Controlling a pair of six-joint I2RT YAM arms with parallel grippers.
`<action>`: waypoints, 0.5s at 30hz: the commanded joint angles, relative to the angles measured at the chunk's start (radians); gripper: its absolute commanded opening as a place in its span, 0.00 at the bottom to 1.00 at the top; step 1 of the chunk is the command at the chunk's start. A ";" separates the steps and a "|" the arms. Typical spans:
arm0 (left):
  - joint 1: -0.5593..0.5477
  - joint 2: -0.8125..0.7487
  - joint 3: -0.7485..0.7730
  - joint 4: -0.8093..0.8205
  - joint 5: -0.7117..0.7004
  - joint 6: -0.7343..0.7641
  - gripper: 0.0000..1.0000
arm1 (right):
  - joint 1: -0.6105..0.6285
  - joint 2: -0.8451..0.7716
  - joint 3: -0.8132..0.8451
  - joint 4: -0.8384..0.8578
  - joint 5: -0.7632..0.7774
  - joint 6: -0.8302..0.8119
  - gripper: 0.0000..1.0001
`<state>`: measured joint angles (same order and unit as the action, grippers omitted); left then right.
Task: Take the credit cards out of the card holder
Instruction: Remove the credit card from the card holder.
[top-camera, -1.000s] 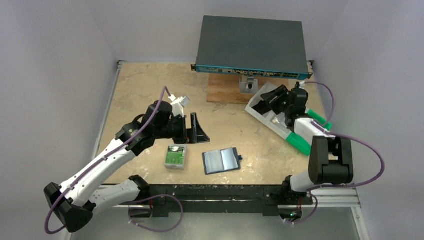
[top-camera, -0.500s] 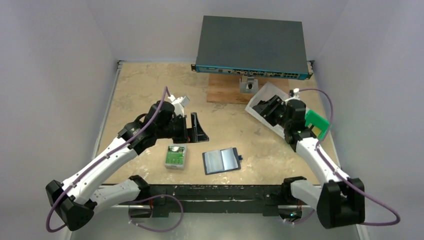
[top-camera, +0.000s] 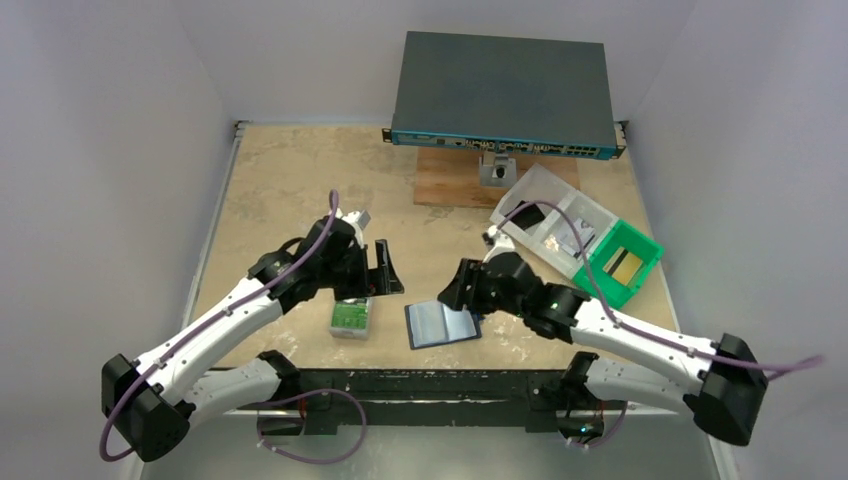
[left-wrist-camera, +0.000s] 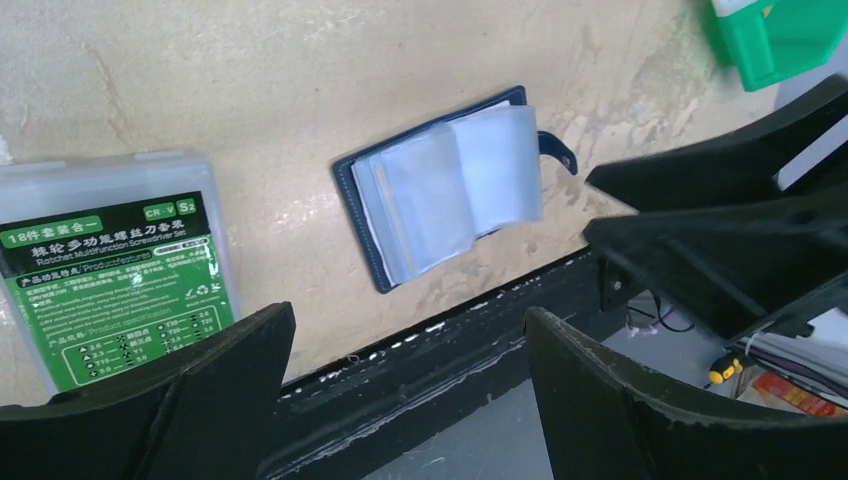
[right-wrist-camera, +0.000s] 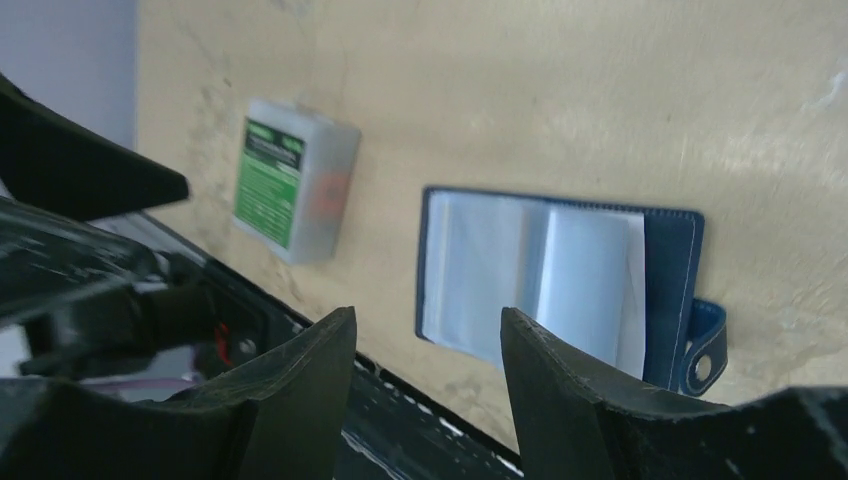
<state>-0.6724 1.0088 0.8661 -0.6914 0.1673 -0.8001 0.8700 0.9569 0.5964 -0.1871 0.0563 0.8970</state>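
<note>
The card holder (top-camera: 443, 323) lies open and flat near the table's front edge, navy with pale blue clear sleeves (left-wrist-camera: 450, 185) (right-wrist-camera: 560, 275); no cards show in the sleeves. A tan-gold credit card (top-camera: 627, 265) lies in the green bin at the right. My right gripper (top-camera: 460, 287) hovers just behind the holder's right half, open with nothing between its fingers (right-wrist-camera: 428, 318). My left gripper (top-camera: 384, 268) hangs open and empty (left-wrist-camera: 410, 315) above the table, left of the holder and over the grey case.
A grey case with a green label (top-camera: 352, 315) sits left of the holder. A clear tray (top-camera: 540, 195) with the green bin (top-camera: 612, 288) lies at the right. A network switch (top-camera: 505, 90) and a wooden board (top-camera: 450, 185) stand at the back.
My right arm has swung from the tray at the back right down to the card holder, uncovering the tray and bin. The left gripper has shifted slightly nearer the front.
</note>
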 joint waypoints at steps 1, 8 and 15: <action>0.010 -0.010 -0.024 -0.001 -0.037 -0.020 0.86 | 0.123 0.107 0.041 -0.064 0.159 0.051 0.55; 0.011 -0.011 -0.062 0.007 -0.041 -0.033 0.86 | 0.188 0.306 0.100 -0.041 0.180 0.028 0.55; 0.011 -0.001 -0.094 0.033 -0.026 -0.040 0.85 | 0.208 0.425 0.122 -0.001 0.171 0.018 0.55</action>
<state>-0.6678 1.0088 0.7879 -0.6964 0.1410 -0.8265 1.0679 1.3426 0.6693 -0.2165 0.1925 0.9218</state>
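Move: The open card holder lies almost under the empty right hand: some 14 cm below, about 2 cm to its left and maybe 1 cm back. The screwdriver set is roughly 25 cm to this hand's left and 1 cm ahead, and the compartment tray about 29 cm to its right and 21 cm ahead. From the left hand the card holder is about 13 cm to the right, level fore and aft, and some 16 cm below. The half-open right hand drops about 9 cm towards the card holder, quickly at first and then slowing, drawing back some 3 cm early on and easing 3 cm left as its wrist turns about 20 degrees so the fingers point more steeply down at the clear sleeves; they keep their gap and stay short of the sleeves. Meanwhile the wide-open left hand sinks some 3 cm and drifts slightly left, staying well clear of the holder on its left side. ##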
